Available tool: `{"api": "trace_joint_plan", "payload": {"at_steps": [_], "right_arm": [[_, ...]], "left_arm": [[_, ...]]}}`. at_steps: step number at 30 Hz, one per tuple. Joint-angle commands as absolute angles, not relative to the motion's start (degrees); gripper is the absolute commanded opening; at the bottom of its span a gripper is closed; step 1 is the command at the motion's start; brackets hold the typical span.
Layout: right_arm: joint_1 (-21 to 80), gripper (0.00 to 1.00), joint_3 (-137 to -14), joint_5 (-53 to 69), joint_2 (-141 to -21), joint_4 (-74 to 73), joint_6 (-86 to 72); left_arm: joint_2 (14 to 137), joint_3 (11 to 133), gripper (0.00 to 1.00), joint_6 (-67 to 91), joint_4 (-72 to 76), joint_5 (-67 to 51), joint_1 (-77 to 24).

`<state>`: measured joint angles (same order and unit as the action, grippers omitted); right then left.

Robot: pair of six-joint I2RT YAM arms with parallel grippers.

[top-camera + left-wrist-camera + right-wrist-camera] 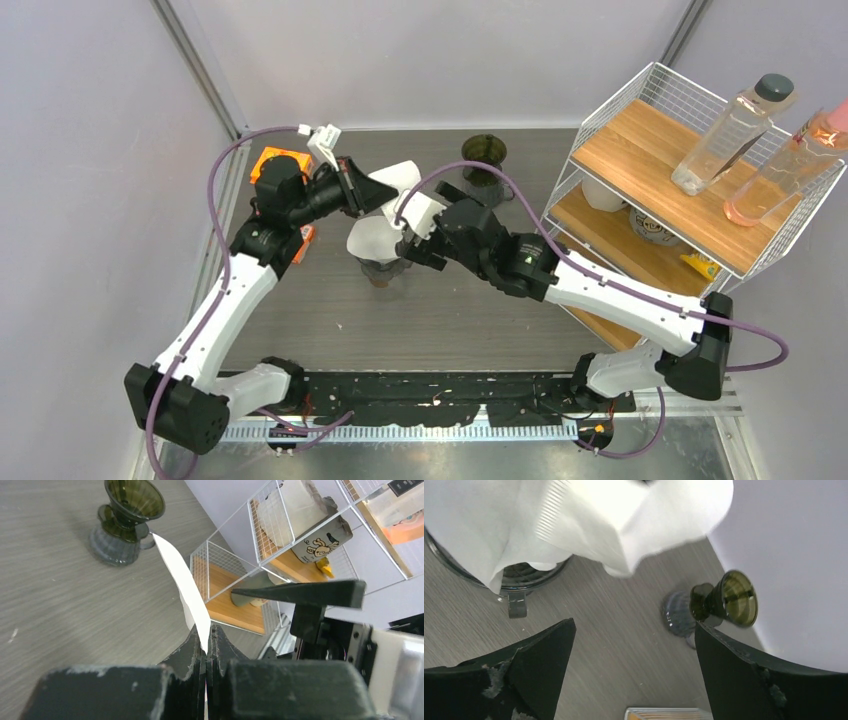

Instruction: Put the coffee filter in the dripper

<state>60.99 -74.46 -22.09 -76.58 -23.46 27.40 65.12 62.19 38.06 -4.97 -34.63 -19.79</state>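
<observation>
My left gripper [383,194] is shut on the edge of a white paper coffee filter [403,178], held above the table. The left wrist view shows the filter [181,577] edge-on, rising from the closed tips of that gripper [206,644]. The dark green glass dripper [485,160] stands on a grey ribbed base at the back of the table, beyond the filter [131,500]. My right gripper [410,240] hangs open just right of the filter, nothing between its fingers [631,630]. The held filter [659,515] and the dripper [724,600] both show in its view.
A glass holder [516,577] with more white filters [372,240] stands below the held one. A wire shelf with wooden boards [650,190] fills the right side, bottles [735,130] on top and a mug [320,542] inside. An orange box [278,163] sits behind the left arm.
</observation>
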Motion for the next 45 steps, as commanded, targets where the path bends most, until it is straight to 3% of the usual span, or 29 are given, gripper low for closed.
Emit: {"api": "trace_joint_plan", "payload": {"at_steps": [1,7,10,25,34,45], "right_arm": [[58.98,0.96,-69.81,-28.80,-70.11,-15.70,11.76],[49.97,0.96,-66.60,-11.01,-66.43,-14.84,-8.84],[48.23,0.95,-65.13,-4.98,-65.74,-10.77,-11.58],[45.04,0.95,-66.75,7.04,-70.98,2.29,-23.57],[42.89,0.96,-70.61,14.55,-78.58,6.34,-30.34],[42.31,0.96,-68.27,13.95,-76.69,6.85,-30.25]], "left_arm": [[59.89,59.64,0.00,29.81,-0.51,-32.71,-19.41],[55.67,56.29,0.00,26.91,6.56,-37.46,-17.72],[53.67,53.86,0.00,26.77,11.16,-40.01,-16.55],[46.73,45.10,0.00,31.30,18.66,-27.60,-14.59],[44.69,39.80,0.00,35.75,26.95,-27.98,-14.59],[42.64,35.58,0.00,32.33,33.75,-30.39,-14.61]]}}
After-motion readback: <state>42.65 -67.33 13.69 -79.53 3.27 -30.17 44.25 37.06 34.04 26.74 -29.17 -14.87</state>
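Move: The left hand already pinches the loose coffee filter, whose middle sits about 4 cm ahead and 4 cm right of it; the olive dripper on its carafe stands some 20 cm ahead, 18 cm right and 20 cm below. From the open right hand, that filter is roughly 4 cm ahead, 4 cm left and 3 cm up, the glass dripper with its own filter 2 cm ahead, 11 cm left and 17 cm below, and the olive dripper 22 cm ahead, 11 cm right and 15 cm down. The left hand keeps its pinch on the coffee filter and carries it about 5 cm left, with a smaller shift back and up, away from the olive dripper, while its fingers tip upward by some 25 degrees. The right hand, already open and clear, first swings about 4 cm to its right, then comes back left and a little forward beside the held filter, rolling its left side strongly up and tipping its fingers down, and ends wide open close to the filter's right. ##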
